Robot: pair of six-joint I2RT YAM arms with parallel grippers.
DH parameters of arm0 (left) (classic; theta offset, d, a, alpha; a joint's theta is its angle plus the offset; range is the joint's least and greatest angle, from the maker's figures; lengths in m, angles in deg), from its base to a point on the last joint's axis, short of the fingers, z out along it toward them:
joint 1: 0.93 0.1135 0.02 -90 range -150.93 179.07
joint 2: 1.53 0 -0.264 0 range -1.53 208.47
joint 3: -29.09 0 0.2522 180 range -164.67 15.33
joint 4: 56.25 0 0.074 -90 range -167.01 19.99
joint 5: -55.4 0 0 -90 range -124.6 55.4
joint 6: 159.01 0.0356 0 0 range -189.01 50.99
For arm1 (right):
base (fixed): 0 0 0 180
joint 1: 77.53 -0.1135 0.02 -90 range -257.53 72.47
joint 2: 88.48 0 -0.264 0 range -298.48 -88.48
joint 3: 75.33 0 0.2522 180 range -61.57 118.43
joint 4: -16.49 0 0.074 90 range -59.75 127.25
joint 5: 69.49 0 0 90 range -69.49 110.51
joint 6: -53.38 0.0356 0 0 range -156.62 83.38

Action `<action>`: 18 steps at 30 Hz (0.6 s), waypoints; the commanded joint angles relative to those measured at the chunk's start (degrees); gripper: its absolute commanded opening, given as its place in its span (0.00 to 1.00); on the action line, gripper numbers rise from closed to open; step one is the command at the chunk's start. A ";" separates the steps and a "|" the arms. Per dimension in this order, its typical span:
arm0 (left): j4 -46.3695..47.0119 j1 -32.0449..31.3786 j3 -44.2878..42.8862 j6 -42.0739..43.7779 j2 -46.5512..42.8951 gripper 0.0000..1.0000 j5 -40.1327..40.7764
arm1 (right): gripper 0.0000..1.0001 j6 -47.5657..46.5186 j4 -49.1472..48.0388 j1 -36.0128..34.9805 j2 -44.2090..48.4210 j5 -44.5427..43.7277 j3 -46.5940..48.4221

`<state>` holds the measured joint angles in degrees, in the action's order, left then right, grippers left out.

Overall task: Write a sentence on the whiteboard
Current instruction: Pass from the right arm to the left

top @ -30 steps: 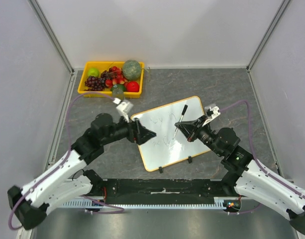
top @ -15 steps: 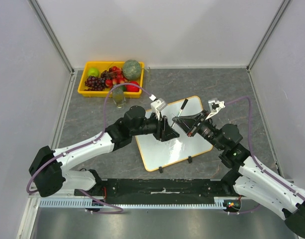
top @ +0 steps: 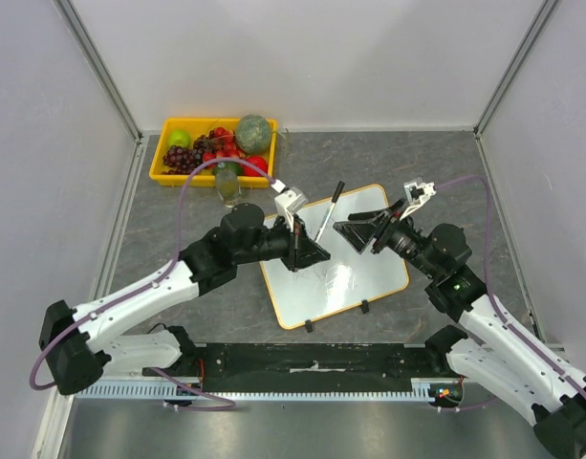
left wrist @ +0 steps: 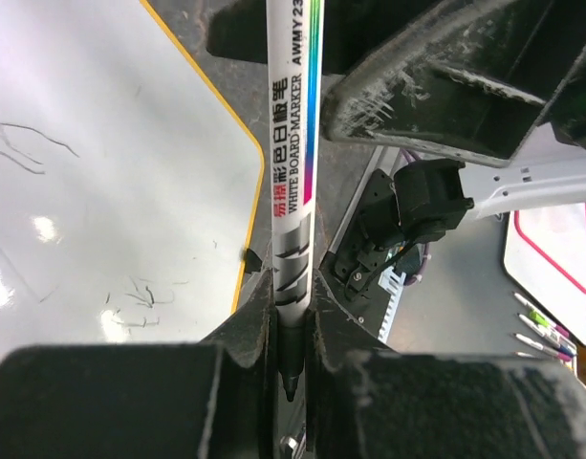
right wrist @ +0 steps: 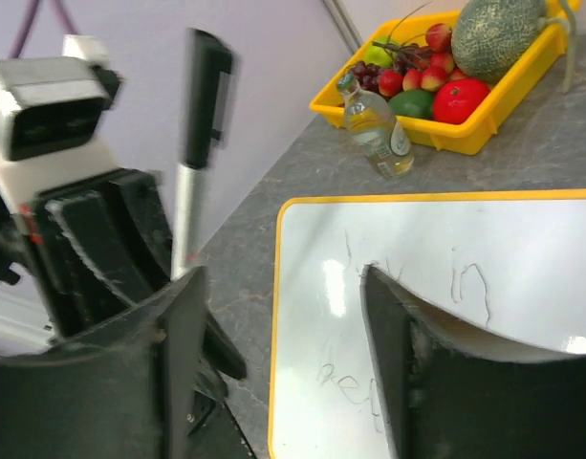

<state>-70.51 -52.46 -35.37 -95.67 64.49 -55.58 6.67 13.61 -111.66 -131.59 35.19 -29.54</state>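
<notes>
The whiteboard (top: 355, 287) with its orange-yellow frame lies flat on the grey table between both arms. Faint marker words of the sentence (right wrist: 469, 277) run in two lines across it. A white whiteboard marker (top: 327, 212) with a black cap stands tilted above the board's left part. My left gripper (top: 314, 251) is shut on the marker (left wrist: 293, 172) near its tip end, fingers pressed against both sides. My right gripper (top: 355, 232) is open just right of the marker (right wrist: 192, 182), its fingers apart and touching nothing.
A yellow fruit tray (top: 159, 164) with grapes, apples and a melon stands at the back left. A small bottle (top: 227, 186) stands in front of it. Two black clips sit on the board's near edge. Grey walls close in the table.
My left arm swung across to the marker and shut on it. My right gripper opened and let the marker go, and the marker now sits further left.
</notes>
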 commanded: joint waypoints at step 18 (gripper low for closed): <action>-22.44 0.20 -7.04 5.82 -9.95 0.02 1.20 | 0.98 4.78 -13.22 13.03 -8.30 40.16 8.22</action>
<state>-89.81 -52.37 -39.96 -93.31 55.85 -52.89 6.77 9.45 -99.16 -139.09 66.00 -23.58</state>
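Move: Roughly 20 cm beneath the left hand lies the whiteboard, its centre about 9 cm ahead and 5 cm right. The marker is already held near its tip, its middle some 5 cm above this hand, 2 cm ahead and 3 cm right. The board's left clip is 12 cm back and 1 cm left, its right clip 7 cm back and 15 cm right. From the right hand the marker's middle is about 6 cm left, 1 cm ahead, at its own height. Drawing away from the right hand with the marker still pinched, cap end up, the left hand travels about 4.5 cm left and some 2 cm back above the board, first rising about 3 cm, then sinking half of that. The right fingers, already parted and empty, finish opening wide as that hand swivels nearly 20 degrees counter-clockwise and lifts 2 cm. ##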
